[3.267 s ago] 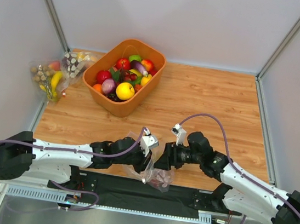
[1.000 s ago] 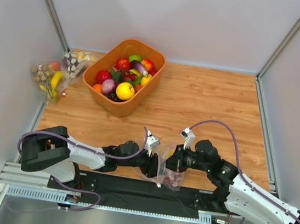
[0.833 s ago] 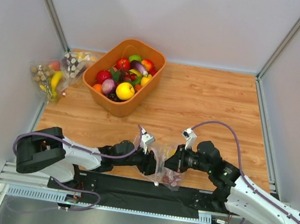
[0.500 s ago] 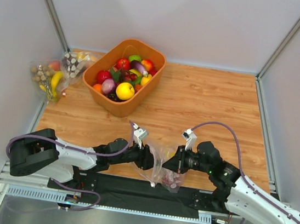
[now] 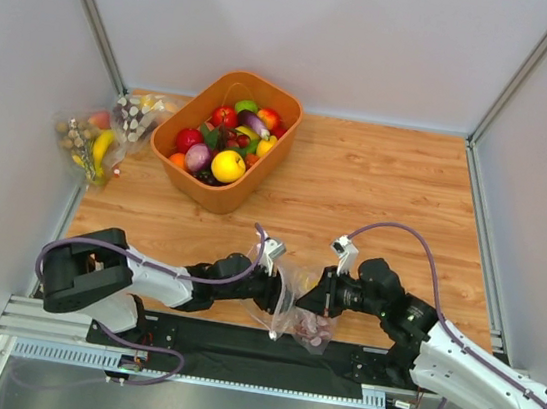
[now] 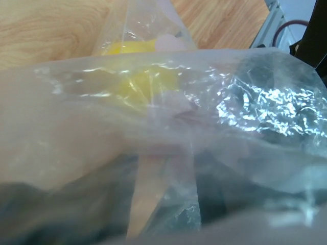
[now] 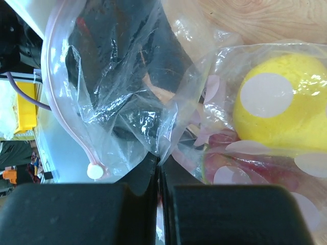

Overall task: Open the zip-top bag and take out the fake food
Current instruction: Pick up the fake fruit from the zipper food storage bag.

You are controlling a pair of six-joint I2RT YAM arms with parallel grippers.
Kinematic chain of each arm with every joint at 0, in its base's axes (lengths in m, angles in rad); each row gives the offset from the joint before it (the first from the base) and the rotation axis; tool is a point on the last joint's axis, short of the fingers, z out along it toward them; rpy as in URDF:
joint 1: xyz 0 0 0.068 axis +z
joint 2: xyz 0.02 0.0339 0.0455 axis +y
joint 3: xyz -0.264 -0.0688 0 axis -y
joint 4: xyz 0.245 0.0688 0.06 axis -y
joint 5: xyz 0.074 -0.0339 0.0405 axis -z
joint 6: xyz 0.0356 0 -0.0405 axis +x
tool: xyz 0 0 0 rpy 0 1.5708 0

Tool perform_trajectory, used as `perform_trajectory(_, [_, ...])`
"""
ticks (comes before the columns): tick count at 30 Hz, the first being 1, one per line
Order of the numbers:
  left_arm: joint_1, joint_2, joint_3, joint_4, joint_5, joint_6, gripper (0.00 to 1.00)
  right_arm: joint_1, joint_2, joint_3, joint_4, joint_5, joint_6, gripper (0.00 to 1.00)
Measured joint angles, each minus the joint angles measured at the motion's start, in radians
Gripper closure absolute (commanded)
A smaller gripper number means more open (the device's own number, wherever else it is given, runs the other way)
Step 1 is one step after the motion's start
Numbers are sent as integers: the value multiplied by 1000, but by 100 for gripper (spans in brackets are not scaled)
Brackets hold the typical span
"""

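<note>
The clear zip-top bag (image 5: 295, 286) hangs at the table's near edge between my two grippers. My right gripper (image 7: 160, 166) is shut on a fold of its film, just beside the pink zip strip and its white slider (image 7: 92, 171). Fake food shows through the film: a yellow fruit (image 7: 278, 102) and a red piece (image 7: 240, 163). My left gripper (image 5: 280, 291) presses against the bag's left side. In the left wrist view the bag (image 6: 255, 102) drapes over the lens. The left gripper (image 6: 168, 199) shows its dark fingers dimly, apart, and the yellow fruit (image 6: 134, 79) lies beyond.
An orange tub (image 5: 188, 178) of plastic produce stands at the back left. Other clear bags (image 5: 96, 136) with a banana and nuts lie against the left wall. A black rail (image 5: 235, 346) runs along the near edge under the bag.
My left gripper drew back to the left, then came right again to the bag's side. The right gripper shut on the film and shifted a little to the right.
</note>
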Motion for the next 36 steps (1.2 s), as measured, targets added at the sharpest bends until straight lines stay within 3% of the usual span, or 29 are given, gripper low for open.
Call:
perform_trajectory(10, [-34, 84, 48, -5, 23, 2, 44, 1, 37, 0, 2, -7, 0, 100])
perform_trajectory(23, [-53, 201, 71, 106, 65, -32, 45, 3, 47, -3, 0, -34, 0, 100])
perform_trajectory(27, [-65, 229, 93, 111, 88, -45, 66, 3, 48, -14, 2, -39, 2, 100])
perform_trajectory(28, [-69, 235, 99, 114, 93, -49, 80, 3, 48, -15, 2, -40, 3, 100])
perform_trajectory(31, [-80, 253, 119, 122, 122, -53, 100, 4, 49, -16, 3, -37, 4, 100])
perform_trajectory(36, [-85, 246, 118, 118, 127, -52, 100, 5, 45, -17, 1, -33, 7, 100])
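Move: The left hand is open in the bag's mouth. The red fruit lies about 7 cm to its right, 3 cm back and 4 cm lower; the yellow fruit is some 7 cm right, 1 cm forward and 4 cm lower. The right hand pinches bag film, with the red fruit roughly 7 cm below it, 3 cm back and 2 cm to its right. Left hand reaches about 6 cm right, back and down towards the red fruit, shuts; right still pinches bag. ##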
